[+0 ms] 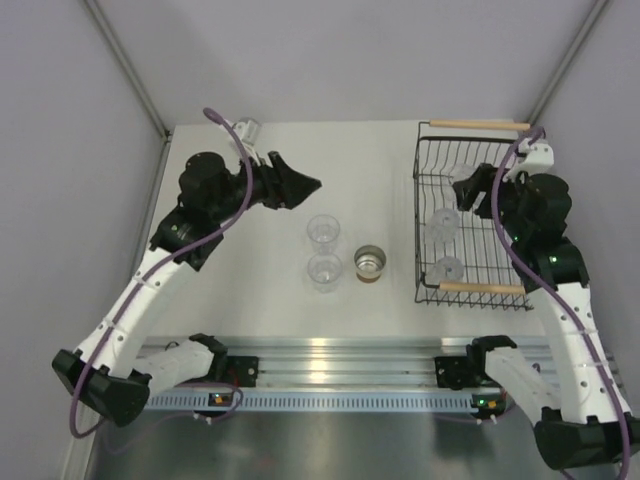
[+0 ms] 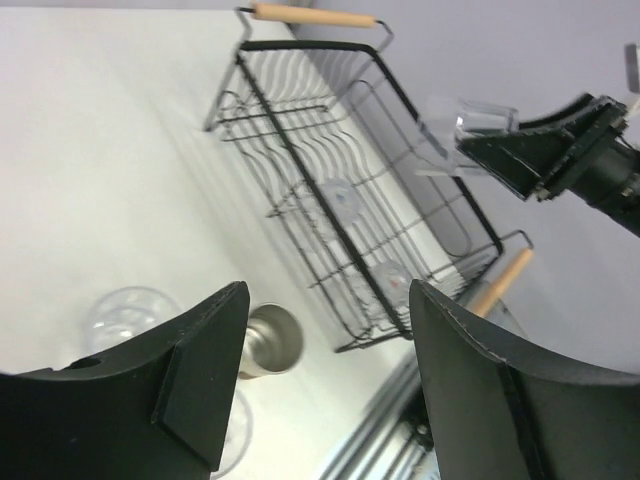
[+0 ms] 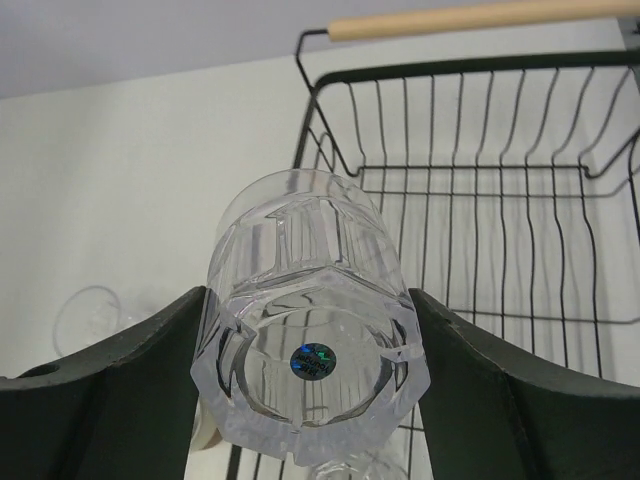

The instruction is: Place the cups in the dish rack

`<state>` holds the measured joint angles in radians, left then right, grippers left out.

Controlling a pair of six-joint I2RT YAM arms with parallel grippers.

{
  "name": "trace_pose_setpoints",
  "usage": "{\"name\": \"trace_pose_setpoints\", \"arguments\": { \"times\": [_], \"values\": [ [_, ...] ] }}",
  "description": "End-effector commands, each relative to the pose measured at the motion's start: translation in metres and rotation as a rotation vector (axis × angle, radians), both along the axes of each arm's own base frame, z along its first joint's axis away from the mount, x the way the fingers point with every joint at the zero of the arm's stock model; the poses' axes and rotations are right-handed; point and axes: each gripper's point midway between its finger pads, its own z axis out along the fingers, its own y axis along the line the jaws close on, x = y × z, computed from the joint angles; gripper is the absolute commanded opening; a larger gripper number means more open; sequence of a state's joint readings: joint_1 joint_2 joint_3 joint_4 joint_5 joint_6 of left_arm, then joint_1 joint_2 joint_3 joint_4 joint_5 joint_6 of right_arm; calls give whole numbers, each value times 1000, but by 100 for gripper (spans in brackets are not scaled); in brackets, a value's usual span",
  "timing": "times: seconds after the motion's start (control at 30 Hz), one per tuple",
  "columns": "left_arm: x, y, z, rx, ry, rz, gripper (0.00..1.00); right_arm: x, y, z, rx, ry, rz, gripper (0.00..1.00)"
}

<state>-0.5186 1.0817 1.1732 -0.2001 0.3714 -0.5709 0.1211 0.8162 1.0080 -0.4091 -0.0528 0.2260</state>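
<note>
The black wire dish rack (image 1: 418,220) stands at the right of the table. My right gripper (image 1: 472,186) hovers over its far half, shut on a clear cup (image 3: 310,340) that lies sideways, base toward the camera, above the rack (image 3: 470,67). Two clear cups (image 1: 445,222) (image 1: 447,268) lie inside the rack. On the table left of it stand two more clear cups (image 1: 323,231) (image 1: 324,270) and a shorter silver cup (image 1: 370,263). My left gripper (image 1: 305,185) is open and empty, raised behind those clear cups; its wrist view shows the silver cup (image 2: 268,340) beyond its fingers (image 2: 200,370).
A wooden bar handle (image 1: 478,125) tops the rack's far end and another (image 1: 482,288) its near end. The left arm's wrist camera shows against the table's far left edge. The metal rail (image 1: 340,360) with both arm bases runs along the near edge.
</note>
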Motion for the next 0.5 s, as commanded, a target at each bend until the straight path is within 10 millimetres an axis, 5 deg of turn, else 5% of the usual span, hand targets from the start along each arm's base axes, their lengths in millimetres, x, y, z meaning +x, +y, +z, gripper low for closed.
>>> {"name": "trace_pose_setpoints", "arguments": {
  "times": [0.0, 0.2, 0.47],
  "values": [
    [-3, 26, -15, 96, 25, -12, 70, 4, -29, 0, -33, 15, -121, 0],
    [17, 52, -27, 132, 38, 28, 70, 22, -82, -43, 67, 176, -256, 0],
    [35, 70, -40, 180, 32, 86, 71, 25, -107, -123, 69, 396, -357, 0]
  ]
}}
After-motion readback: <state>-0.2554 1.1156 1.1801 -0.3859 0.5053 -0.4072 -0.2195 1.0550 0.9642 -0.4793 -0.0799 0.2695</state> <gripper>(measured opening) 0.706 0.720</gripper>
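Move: The right hand holds a cup above the rack; the rack's free right part lies about 4 cm ahead, 15 to its right and 24 below. The racked middle cup is 4 cm ahead, straight below; the racked front cup is 8 cm back. From the empty left hand, the far cup is 3 cm ahead, 4 right, 31 below; the near cup stands 11 cm back of that one. The right hand carries its cup 10 cm right, 10 down, over the rack; the empty left withdraws leftward. ##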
